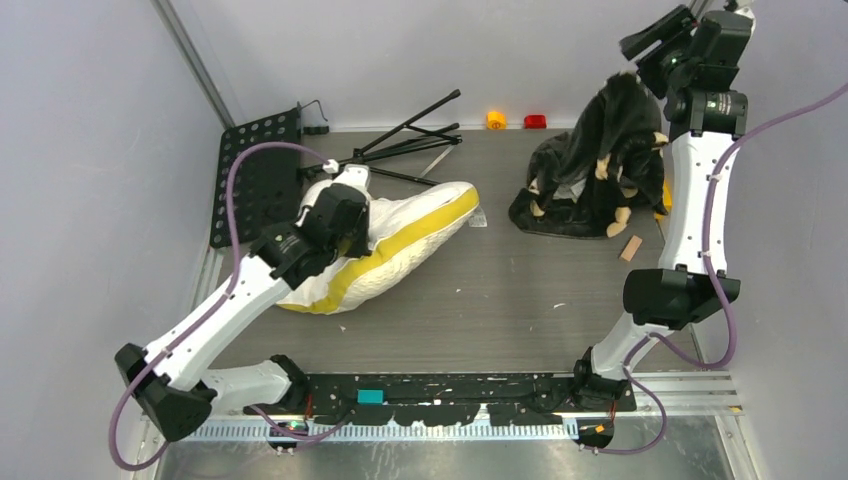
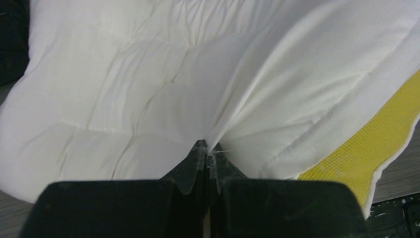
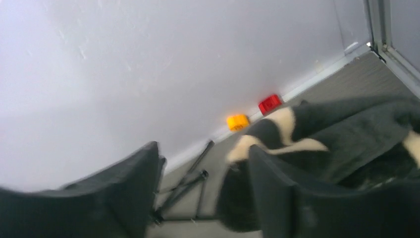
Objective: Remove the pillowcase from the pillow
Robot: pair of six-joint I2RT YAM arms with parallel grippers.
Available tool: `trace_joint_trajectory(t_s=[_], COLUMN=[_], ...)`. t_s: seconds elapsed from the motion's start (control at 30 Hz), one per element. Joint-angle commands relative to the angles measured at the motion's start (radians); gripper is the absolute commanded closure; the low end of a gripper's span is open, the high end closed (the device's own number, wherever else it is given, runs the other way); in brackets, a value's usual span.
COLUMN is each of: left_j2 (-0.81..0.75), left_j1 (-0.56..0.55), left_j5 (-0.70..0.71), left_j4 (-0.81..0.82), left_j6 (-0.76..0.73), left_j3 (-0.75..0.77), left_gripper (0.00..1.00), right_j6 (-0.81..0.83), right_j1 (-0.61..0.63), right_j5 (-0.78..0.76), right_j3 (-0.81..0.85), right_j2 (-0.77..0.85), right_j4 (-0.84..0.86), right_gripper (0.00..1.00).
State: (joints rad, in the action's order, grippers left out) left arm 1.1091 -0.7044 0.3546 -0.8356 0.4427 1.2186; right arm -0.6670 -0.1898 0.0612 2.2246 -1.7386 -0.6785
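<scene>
The cream-white pillow (image 1: 420, 235) with a yellow edge lies bare at the left-middle of the table. My left gripper (image 1: 345, 225) is on its middle, shut on a pinch of the white pillow fabric (image 2: 124, 89), with the fingertips (image 2: 208, 148) closed together. The black flowered pillowcase (image 1: 590, 180) is off the pillow, in a heap at the back right that peaks up toward my right gripper (image 1: 655, 45). In the right wrist view this gripper (image 3: 203, 148) is open, and the pillowcase (image 3: 356, 129) lies against its right finger.
A black perforated plate (image 1: 260, 175) stands at the back left. A folded black tripod (image 1: 410, 140) lies behind the pillow. Orange (image 1: 496, 120) and red (image 1: 535, 121) pieces sit by the back wall. A small wooden block (image 1: 630, 248) lies near the pillowcase.
</scene>
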Motion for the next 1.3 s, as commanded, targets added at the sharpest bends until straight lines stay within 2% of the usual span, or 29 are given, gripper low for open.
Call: trace_joint_trajectory(t_s=[0.0,0.17,0.33,0.47,0.5,0.6,0.63,0.7,0.8,1.0,1.03,1.1,1.13,1.27], left_j2=[0.080,0.199,0.333,0.404,0.411,0.396,0.372,0.326,0.193,-0.038,-0.065,-0.108,-0.129,-0.189], left_j1=[0.020,0.020,0.020,0.020,0.019,0.019,0.019,0.020,0.020,0.047,0.052,0.054,0.055,0.057], left_j5=[-0.019,-0.084,-0.162,-0.174,-0.188,-0.269,-0.259,-0.225,-0.170,0.029,0.063,0.132,0.169,0.226], left_j4=[0.142,0.237,0.308,0.412,0.431,0.400,0.374,0.352,0.372,0.462,0.465,0.486,0.518,0.749], left_j6=[0.011,0.042,0.080,0.053,0.039,-0.023,-0.031,-0.061,-0.142,-0.204,-0.203,-0.208,-0.212,-0.296], left_j3=[0.022,0.075,0.202,0.262,0.264,0.290,0.291,0.264,0.166,-0.119,-0.155,-0.222,-0.261,-0.475], left_gripper=[1.00,1.00,1.00,1.00,0.95,0.17,0.03,0.00,0.00,0.00,0.00,0.00,0.00,0.00], right_j6=[0.047,0.086,0.089,0.106,0.112,0.135,0.145,0.133,0.108,0.169,0.181,0.149,0.163,0.266], right_j1=[0.007,0.006,0.008,0.006,0.006,0.006,0.007,0.007,0.007,0.036,0.044,0.068,0.080,0.168], right_j5=[0.109,0.042,0.026,0.015,0.001,-0.057,-0.094,-0.104,-0.035,-0.013,-0.033,-0.174,-0.182,-0.259], right_j3=[-0.157,-0.462,-0.632,-0.775,-0.811,-0.928,-0.970,-1.080,-1.282,-1.588,-1.623,-1.650,-1.652,-1.674], right_j2=[0.061,0.258,0.413,0.533,0.563,0.660,0.691,0.765,0.876,0.972,0.971,0.954,0.939,0.867], right_j4=[-0.022,0.058,0.125,0.202,0.209,0.201,0.207,0.249,0.412,0.706,0.735,0.725,0.724,0.761], right_gripper=[0.17,0.16,0.16,0.16,0.16,0.16,0.16,0.15,0.12,0.11,0.11,0.11,0.11,0.07])
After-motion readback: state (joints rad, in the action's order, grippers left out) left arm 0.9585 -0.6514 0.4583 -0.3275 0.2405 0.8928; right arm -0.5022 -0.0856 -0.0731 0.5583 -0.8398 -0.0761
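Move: The left gripper still pinches the pillow, whose middle is almost under it, some 8 cm below; the clear tabletop to lay it on lies about 8 cm right, level fore and aft, roughly 20 cm down. The tripod stands about 23 cm ahead and 4 cm right. From the high right hand, the pillowcase is about 6 cm back and 28 cm below, 1 cm left; the wooden block is 22 cm back, 9 cm right, near table level. Swing the pinched pillow right and forward with the left gripper, about 12 and 9 cm, dipping slightly; open wide at the far end, then rise and return left and back over the pillow, pitching the fingers up some 20 degrees. Open the right gripper fully, clear of the pillowcase, and bring it down and back towards the base, with a small rise midway. ##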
